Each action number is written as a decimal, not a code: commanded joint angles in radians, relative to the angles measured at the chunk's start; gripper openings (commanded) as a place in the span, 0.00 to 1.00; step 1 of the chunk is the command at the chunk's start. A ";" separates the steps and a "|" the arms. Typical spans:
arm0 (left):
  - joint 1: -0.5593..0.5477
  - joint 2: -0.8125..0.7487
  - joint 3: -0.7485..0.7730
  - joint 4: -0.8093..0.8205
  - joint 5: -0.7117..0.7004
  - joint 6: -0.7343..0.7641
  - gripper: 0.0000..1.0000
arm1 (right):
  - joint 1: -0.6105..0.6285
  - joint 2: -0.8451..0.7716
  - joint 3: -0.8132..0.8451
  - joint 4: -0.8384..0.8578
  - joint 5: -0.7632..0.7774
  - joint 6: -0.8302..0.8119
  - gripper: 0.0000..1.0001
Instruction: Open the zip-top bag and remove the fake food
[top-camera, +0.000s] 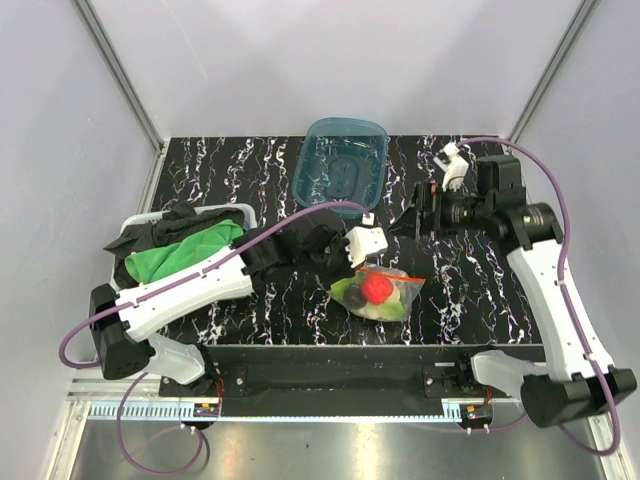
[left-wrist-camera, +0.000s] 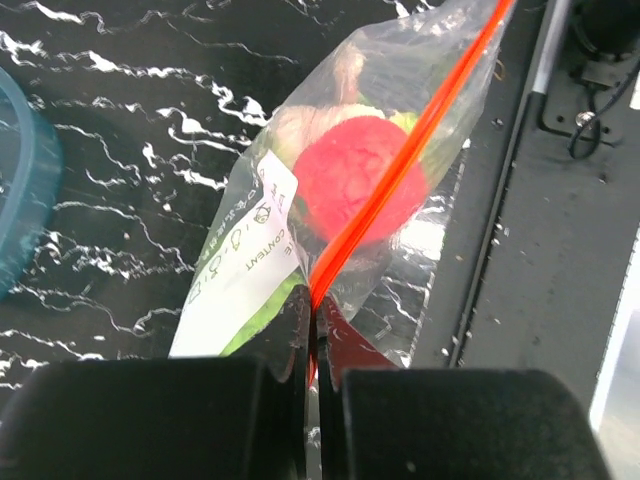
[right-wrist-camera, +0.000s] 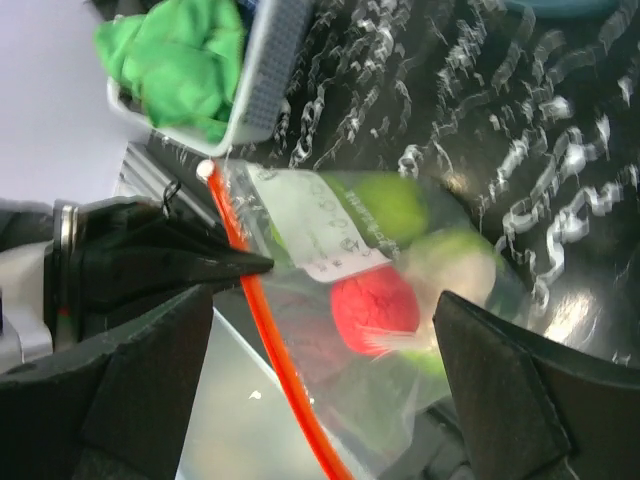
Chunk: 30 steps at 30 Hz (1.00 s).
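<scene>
The zip-top bag (top-camera: 383, 292) is held up above the black marbled table, near the front middle. It is clear, with an orange-red zip strip (left-wrist-camera: 400, 165) and a white label (left-wrist-camera: 245, 265). Fake food shows through the plastic: a red berry piece (left-wrist-camera: 362, 190), a green apple (right-wrist-camera: 395, 205) and a pale cauliflower piece (right-wrist-camera: 455, 265). My left gripper (left-wrist-camera: 313, 325) is shut on the zip strip at the bag's corner, and appears as (top-camera: 360, 264) from above. My right gripper (top-camera: 418, 215) hangs open up and to the right of the bag, apart from it. Nothing sits between its fingers (right-wrist-camera: 505, 385), and the bag shows beyond them, blurred.
A teal translucent tub (top-camera: 343, 165) stands at the back middle of the table. At the left, a white basket (top-camera: 150, 218) holds a green cloth (top-camera: 185, 252) and dark fabric. The table's front rail (left-wrist-camera: 560, 230) runs close beside the bag.
</scene>
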 joint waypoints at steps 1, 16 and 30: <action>0.020 0.001 0.115 -0.021 0.077 -0.019 0.00 | 0.040 -0.100 -0.102 0.249 -0.093 -0.144 1.00; 0.075 0.078 0.182 -0.030 0.214 0.006 0.00 | 0.091 -0.214 -0.365 0.397 -0.280 -0.200 0.69; 0.077 0.159 0.298 -0.065 0.264 -0.074 0.00 | 0.211 -0.165 -0.357 0.340 -0.075 -0.274 0.42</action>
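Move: The right hand, open and empty, has its target, the red zip strip just beside the left fingers, about 9 cm back, 5 cm to its left and 7 cm lower. The fake food hangs below in the bag, some 13 cm back, 6 cm left and 16 cm down; the blue bin is about 12 cm ahead, 11 cm left and well below. For the left hand, already pinching the strip, that stretch lies some 4 cm right and 1 cm back. The right fingers come astride the red zip strip close beside the left grip, one on each face of the bag, narrowing from wide open to about half. The right hand travels back and to its left, then also down, about 5 cm each way, swinging some 25 degrees counter-clockwise and tipping up slightly. The left hand keeps its pinch, rises a little, then eases about 2.5 cm right to meet it. ##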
